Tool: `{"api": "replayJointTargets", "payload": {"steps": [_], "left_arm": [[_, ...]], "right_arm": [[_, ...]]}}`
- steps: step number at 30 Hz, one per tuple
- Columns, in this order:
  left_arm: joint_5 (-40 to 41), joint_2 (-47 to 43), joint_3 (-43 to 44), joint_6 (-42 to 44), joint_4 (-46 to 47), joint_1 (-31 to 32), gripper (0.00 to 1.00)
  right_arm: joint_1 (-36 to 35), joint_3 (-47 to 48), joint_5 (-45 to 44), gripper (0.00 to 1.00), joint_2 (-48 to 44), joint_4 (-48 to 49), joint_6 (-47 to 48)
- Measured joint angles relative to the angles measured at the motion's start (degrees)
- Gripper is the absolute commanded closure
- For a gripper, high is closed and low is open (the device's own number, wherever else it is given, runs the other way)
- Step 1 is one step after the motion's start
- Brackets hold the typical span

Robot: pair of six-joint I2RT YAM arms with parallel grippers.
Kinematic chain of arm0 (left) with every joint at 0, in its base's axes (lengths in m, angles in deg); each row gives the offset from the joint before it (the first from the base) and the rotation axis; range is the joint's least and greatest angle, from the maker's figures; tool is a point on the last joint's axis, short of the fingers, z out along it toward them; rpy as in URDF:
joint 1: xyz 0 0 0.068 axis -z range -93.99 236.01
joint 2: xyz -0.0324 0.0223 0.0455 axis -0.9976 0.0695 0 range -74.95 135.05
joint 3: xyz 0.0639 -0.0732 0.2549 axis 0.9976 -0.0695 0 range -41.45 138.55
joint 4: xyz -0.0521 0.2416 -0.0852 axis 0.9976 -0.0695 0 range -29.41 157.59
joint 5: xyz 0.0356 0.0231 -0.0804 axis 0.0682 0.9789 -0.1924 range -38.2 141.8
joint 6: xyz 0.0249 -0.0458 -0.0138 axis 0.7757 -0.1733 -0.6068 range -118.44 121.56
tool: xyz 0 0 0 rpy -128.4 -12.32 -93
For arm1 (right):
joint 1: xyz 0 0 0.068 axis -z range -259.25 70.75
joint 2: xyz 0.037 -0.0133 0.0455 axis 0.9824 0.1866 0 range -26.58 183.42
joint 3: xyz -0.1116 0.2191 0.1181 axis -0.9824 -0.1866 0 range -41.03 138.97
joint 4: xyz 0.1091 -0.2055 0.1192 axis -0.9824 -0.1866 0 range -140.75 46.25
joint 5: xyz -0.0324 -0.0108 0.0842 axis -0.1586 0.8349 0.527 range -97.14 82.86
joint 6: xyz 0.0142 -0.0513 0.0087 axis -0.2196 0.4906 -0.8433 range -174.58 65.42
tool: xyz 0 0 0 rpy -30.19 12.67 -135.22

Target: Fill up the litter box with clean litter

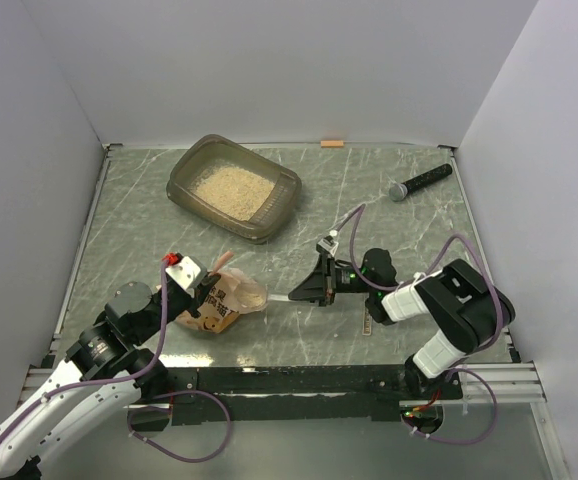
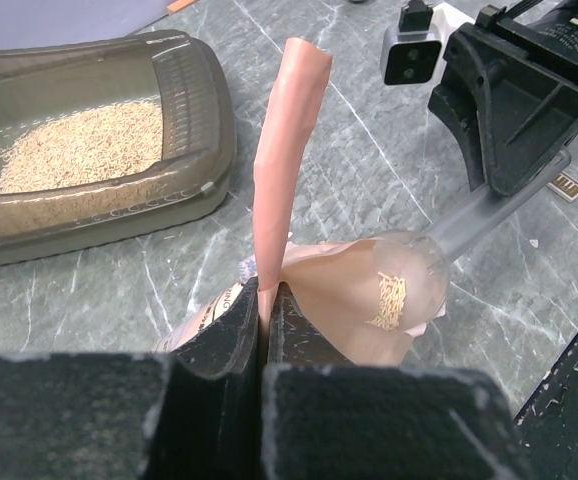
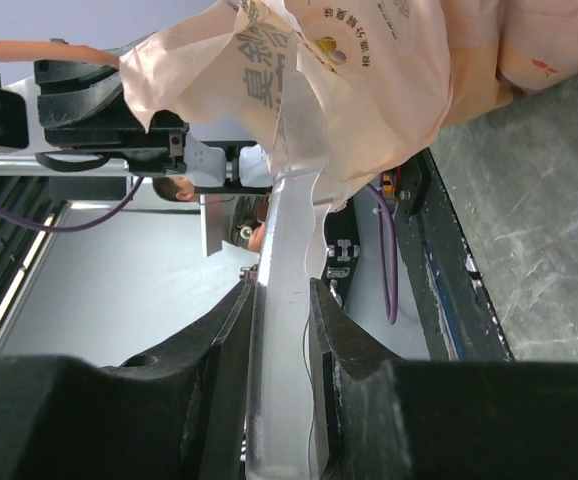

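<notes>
The litter box (image 1: 182,172) stands at the back left, with a layer of beige clean litter (image 1: 231,188) in it; the left wrist view has it at upper left (image 2: 205,118). The orange-pink pouch (image 1: 227,300) lies near the front. My left gripper (image 2: 266,292) is shut on a strip of the pouch's edge (image 2: 287,130) that stands up. My right gripper (image 3: 281,292) is shut on the handle of a clear plastic scoop (image 3: 287,230). The scoop's bowl (image 2: 399,290) is inside the pouch mouth with some granules in it.
A black microphone-like stick (image 1: 419,183) lies at the back right. A small orange piece (image 1: 332,143) rests at the back edge. White walls close in the table on three sides. A small tag (image 1: 367,322) lies by the right arm.
</notes>
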Motion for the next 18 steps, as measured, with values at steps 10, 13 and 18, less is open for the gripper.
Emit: {"api": "replayJointTargets", "payload": {"steps": [10,13,18], "left_arm": [[0.04,0.0,0.0,0.0,0.17,0.0,0.99],[0.04,-0.02,0.0,0.0,0.31,0.0,0.99],[0.07,-0.02,0.0,0.0,0.37,-0.02,0.99]], "right_arm": [[0.79,-1.95,-0.17,1.0,-6.14,-0.09,-0.63],[1.05,-1.97,-0.15,1.0,-8.72,-0.11,-0.22],[1.57,-2.14,-0.2,1.0,-14.14,-1.51,2.21]]}}
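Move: The litter box, where the scooped litter is to go, lies about 34 cm ahead of the right gripper, 23 cm to its left and 12 cm lower. The right gripper holds the scoop's handle; the scoop's head is in the bag's mouth, about 16 cm to that gripper's left and level with it fore and aft, some 3 cm below. From the left gripper, pinching the bag's rim, the litter box lies some 32 cm straight ahead and 19 cm lower. Lift the right gripper about 5 cm, slowly at first and then faster, easing it a little to the right so the loaded scoop draws up out of the bag's mouth. As it rises, roll the wrist some 10 degrees, front edge up, and let the fingertips come up slightly, keeping hold of the handle. Keep the left gripper still, pinching the bag's rim. ##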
